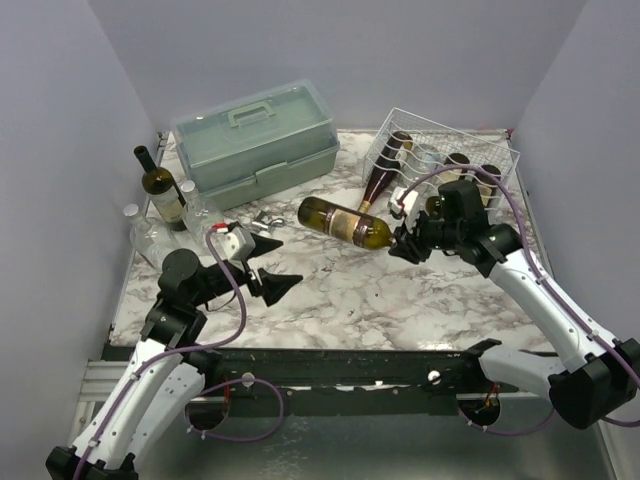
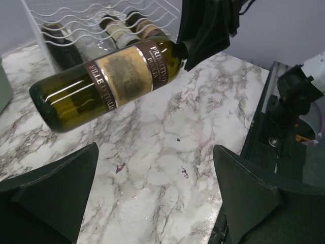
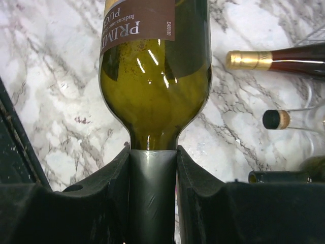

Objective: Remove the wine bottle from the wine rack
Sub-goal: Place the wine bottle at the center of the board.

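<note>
A green wine bottle (image 1: 345, 222) with a brown and gold label lies roughly level over the marble table, left of the white wire wine rack (image 1: 500, 152) and apart from it. My right gripper (image 1: 400, 240) is shut on its dark foil neck. The right wrist view shows the neck pinched between both fingers (image 3: 195, 178), below the bottle's shoulder (image 3: 155, 86). My left gripper (image 1: 275, 270) is open and empty, raised at the front left. In its wrist view the bottle (image 2: 106, 81) hangs ahead of the open left gripper (image 2: 155, 188), with the rack (image 2: 101, 20) behind.
Several other bottles (image 1: 455, 165) lie in the rack, and one dark bottle (image 1: 378, 185) pokes out of its front. A grey-green toolbox (image 1: 255, 140) stands at the back left. An upright wine bottle (image 1: 162, 190) and clear glass bottles (image 1: 195, 205) stand at the left edge.
</note>
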You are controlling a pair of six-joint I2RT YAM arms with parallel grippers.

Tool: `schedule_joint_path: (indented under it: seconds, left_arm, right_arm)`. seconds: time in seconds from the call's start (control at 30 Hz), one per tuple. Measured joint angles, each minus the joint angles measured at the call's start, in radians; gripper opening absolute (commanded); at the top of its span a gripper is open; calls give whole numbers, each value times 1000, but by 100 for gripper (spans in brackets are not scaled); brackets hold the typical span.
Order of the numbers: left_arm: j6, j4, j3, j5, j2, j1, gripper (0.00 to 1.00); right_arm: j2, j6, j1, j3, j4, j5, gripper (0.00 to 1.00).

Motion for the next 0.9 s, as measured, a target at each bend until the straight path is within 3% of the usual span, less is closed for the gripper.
schedule_joint_path:
  seconds: [0.2, 0.5, 0.73, 0.9]
  left_arm:
    - [115, 27, -49, -16, 2, -150, 96]
    - [419, 44, -61, -213, 29, -436, 99]
    - [615, 41, 5, -373, 256, -592, 99]
    - [677, 36, 90, -423, 419, -642, 99]
  right_arm:
    - [-16, -118, 0, -41, -65, -79, 0]
    - [-19, -222, 0, -120, -125, -150, 0]
    - [-23, -240, 0, -176, -131, -171, 0]
    - [-48, -247, 0, -185, -130, -187, 0]
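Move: Ahead and to the right of the open left hand, the wine bottle's middle lies about 10 cm forward, 13 cm right and 9 cm lower; scissors lie 20 cm ahead, 6 left, 25 below it. The right hand already holds the neck, the bottle's middle 4 cm ahead, 9 left and 5 below. From the right hand, the board's centre is roughly 5 cm back, 13 left and 19 below; the gold-necked bottle is 20 ahead, 4 left, 14 below. Bringing the bottle back and down about 7 cm each, the right hand keeps its grip on the neck and turns some 15 degrees counter-clockwise. The wide-open left hand draws back and right, then sweeps right and down over the bottle's body, some 11 cm right in all, rolling about 35 degrees and tipping slightly down; any touch can't be seen. ##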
